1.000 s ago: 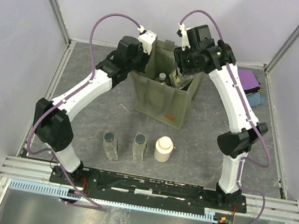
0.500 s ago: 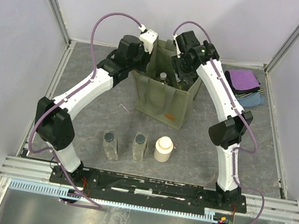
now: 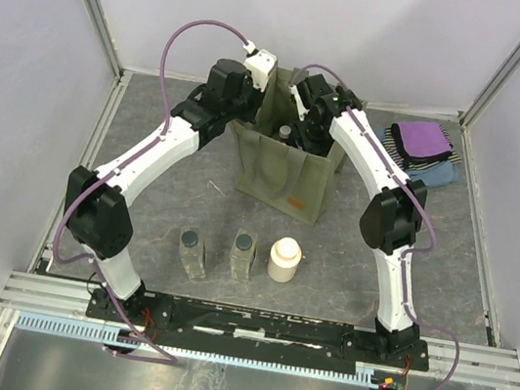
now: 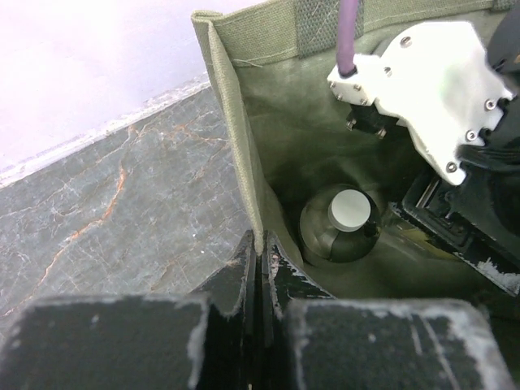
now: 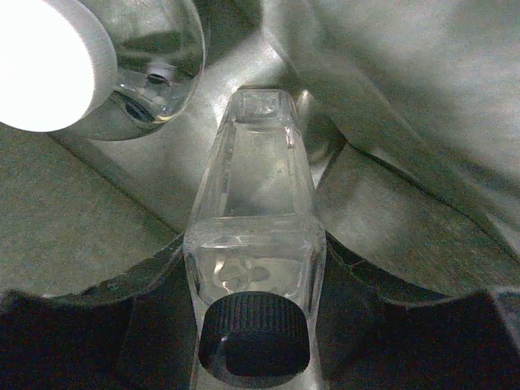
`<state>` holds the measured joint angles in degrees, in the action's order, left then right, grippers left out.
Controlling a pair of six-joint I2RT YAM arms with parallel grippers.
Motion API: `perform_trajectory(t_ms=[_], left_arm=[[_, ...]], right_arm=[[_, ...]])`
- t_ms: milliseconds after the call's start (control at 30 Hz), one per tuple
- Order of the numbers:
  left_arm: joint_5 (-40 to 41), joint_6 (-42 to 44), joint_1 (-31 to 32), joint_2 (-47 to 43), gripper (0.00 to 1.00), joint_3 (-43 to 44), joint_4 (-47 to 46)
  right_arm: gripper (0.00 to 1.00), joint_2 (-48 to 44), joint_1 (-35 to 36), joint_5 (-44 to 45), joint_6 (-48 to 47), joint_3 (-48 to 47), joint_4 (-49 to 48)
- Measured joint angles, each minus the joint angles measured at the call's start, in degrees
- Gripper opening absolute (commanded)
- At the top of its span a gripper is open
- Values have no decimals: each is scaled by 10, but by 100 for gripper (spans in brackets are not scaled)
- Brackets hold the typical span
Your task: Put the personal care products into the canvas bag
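Observation:
The olive canvas bag (image 3: 278, 173) stands open at the back middle of the table. My left gripper (image 4: 262, 245) is shut on the bag's left rim (image 4: 236, 122), pinching the fabric edge. My right gripper (image 5: 254, 268) reaches down inside the bag, shut on a clear rectangular bottle (image 5: 256, 179) with a dark cap (image 5: 253, 335). A round white-capped bottle (image 4: 341, 223) stands on the bag's floor beside it. On the table in front of the bag stand two clear bottles (image 3: 193, 253) (image 3: 244, 255) and a cream-white jar (image 3: 284, 259).
A folded purple and blue cloth (image 3: 424, 148) lies at the back right. A thin small stick (image 3: 215, 188) lies left of the bag. Grey walls (image 3: 91, 10) close in the table on three sides.
My right arm has lowered the held bottle into the bag. The left gripper has kept its hold on the rim.

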<state>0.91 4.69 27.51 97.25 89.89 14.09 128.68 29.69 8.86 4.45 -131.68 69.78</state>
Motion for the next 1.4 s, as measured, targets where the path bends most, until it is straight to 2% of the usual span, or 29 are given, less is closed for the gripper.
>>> perform_trajectory(t_ms=[33,67,100,133,200,267,433,833,1067,1400], left_arm=[[0,0,0,1,3,2,1],[0,0,0,2,3,3,1],[0,0,0,2,3,4,1],[0,0,0,3,3,5,1],[0,0,0,4,3,5,2],[0,0,0,6,3,7,2],[0,0,0,10,3,14,3],[5,0,4,26,3,24,-5],[5,0,4,39,3,35,-7],[12,0,4,44,3,44,2]], right_arm=[[8,1,-1,-1,-2,7,-4],[22,2,-1,-3,-3,14,-9],[31,3,-1,-5,-6,17,-17],[48,3,-1,-7,-7,18,-19],[66,3,-1,-11,-9,18,-23],[76,3,-1,-14,-8,19,-31],[87,-32,-1,-18,-2,50,-81],[95,-325,-1,-24,-14,202,-208],[95,-492,10,-84,-36,364,-230],[90,-561,108,-129,-62,501,-192]])
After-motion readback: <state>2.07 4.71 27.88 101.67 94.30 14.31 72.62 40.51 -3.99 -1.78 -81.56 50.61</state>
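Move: The right hand holds a clear bottle by its upper part inside the canvas bag; the bag floor lies about 9 cm below it and 3 cm ahead. The white-capped bottle stands some 7 cm to its left and 2 cm ahead; the bag's near wall is about 8 cm back, straight behind. The cream jar stands roughly 22 cm back and 5 cm left. From the left hand, that floor spot is some 14 cm right, level ahead, about 22 cm down. The right fingers settle the clear bottle a last centimetre, then open wide and let go of it. The hand climbs about 20 cm out of the bag, tips swinging up and forward some 30 degrees, then draws back about 19 cm over the near wall, turning counter-clockwise and sinking towards the cream jar. The left fingers keep their pinch on the bag's left rim, easing it forward a couple of centimetres. ##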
